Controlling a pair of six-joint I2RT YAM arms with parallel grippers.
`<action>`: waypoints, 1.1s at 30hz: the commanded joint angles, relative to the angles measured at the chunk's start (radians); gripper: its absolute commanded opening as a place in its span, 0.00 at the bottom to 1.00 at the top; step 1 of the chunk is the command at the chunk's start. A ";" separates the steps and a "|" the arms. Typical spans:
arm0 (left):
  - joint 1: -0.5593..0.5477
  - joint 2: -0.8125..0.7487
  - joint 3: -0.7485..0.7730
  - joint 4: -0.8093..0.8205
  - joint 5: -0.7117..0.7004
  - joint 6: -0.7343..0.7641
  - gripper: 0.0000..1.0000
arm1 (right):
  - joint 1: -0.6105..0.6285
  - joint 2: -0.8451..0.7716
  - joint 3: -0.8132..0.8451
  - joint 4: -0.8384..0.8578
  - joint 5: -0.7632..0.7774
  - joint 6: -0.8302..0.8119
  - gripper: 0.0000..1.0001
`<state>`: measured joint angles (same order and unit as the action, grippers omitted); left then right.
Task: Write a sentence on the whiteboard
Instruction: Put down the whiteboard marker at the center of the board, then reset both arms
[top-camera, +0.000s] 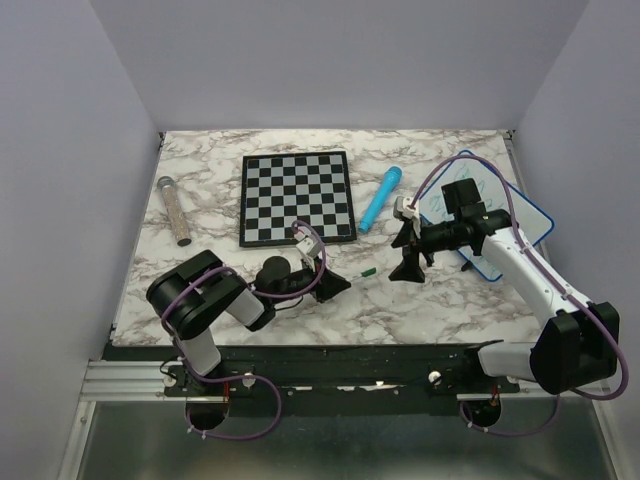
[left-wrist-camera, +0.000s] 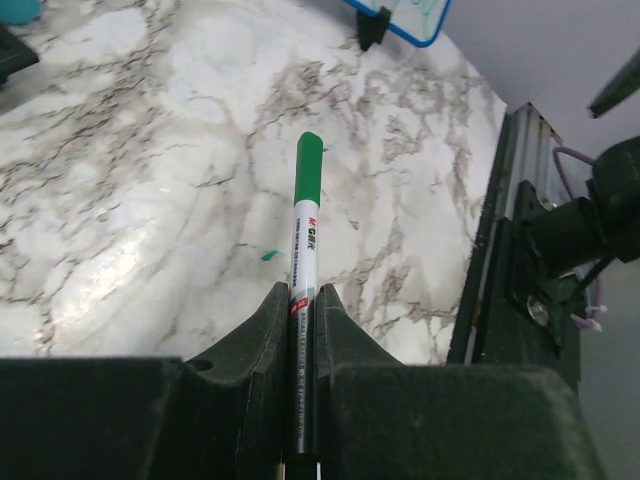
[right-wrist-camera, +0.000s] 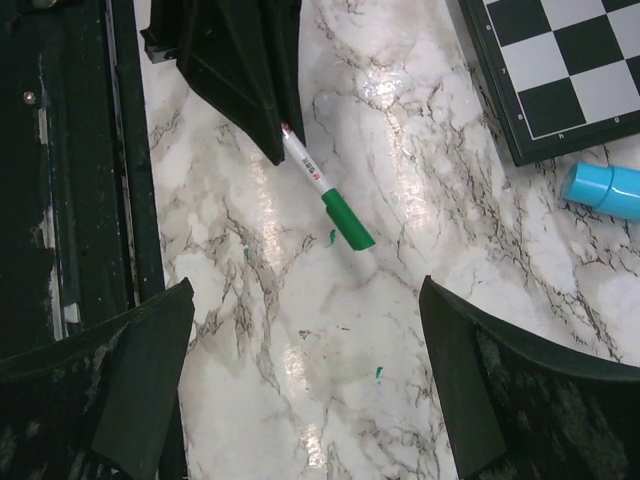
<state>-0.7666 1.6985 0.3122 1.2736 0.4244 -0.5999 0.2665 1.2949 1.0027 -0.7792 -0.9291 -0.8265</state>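
Observation:
My left gripper (top-camera: 336, 283) (left-wrist-camera: 303, 292) is shut on a white marker (top-camera: 362, 273) (left-wrist-camera: 307, 215) with a green cap, which points right, low over the marble table. My right gripper (top-camera: 405, 252) (right-wrist-camera: 305, 290) stands open just right of the marker's green end (right-wrist-camera: 348, 220), with only bare tabletop between its fingers. The whiteboard (top-camera: 530, 225) (left-wrist-camera: 400, 25), white with a blue rim, lies at the right under the right arm and is partly hidden by it. Green strokes of the sentence (left-wrist-camera: 422, 8) show on it, too small to read.
A black-and-white chessboard (top-camera: 297, 197) (right-wrist-camera: 560, 70) lies at the back centre. A light blue cylinder (top-camera: 381, 198) (right-wrist-camera: 605, 188) lies between it and the whiteboard. A glittery tube (top-camera: 174, 210) lies at the far left. Small green flecks (right-wrist-camera: 378, 372) dot the marble.

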 joint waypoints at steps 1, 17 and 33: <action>0.029 0.046 0.034 -0.063 -0.055 -0.001 0.00 | -0.015 -0.011 -0.021 0.051 0.003 0.044 1.00; 0.050 -0.028 -0.005 -0.264 -0.217 0.018 0.62 | -0.059 -0.068 -0.030 0.041 0.021 0.072 1.00; 0.124 -0.951 0.244 -1.200 -0.554 0.077 0.99 | -0.214 -0.287 0.045 0.271 0.479 0.802 0.99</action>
<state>-0.7010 0.8837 0.4290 0.4534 -0.0311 -0.5640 0.0589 1.0481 1.0088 -0.5930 -0.6289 -0.2798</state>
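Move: The left hand still holds the capped marker, its cap pointing right. The bare table spot it is bound for is some 6 cm below and about 2 cm ahead, neither left nor right. From this hand the blue microphone lies about 28 cm ahead and 9 cm right, and the chessboard 29 cm ahead and 12 cm left. From the empty right hand the spot is about 11 cm left, 2 cm back and 13 cm down. Left hand lowers marker about 5 cm to table, opens, lifts away up-left; right hand retreats rightward and up. ##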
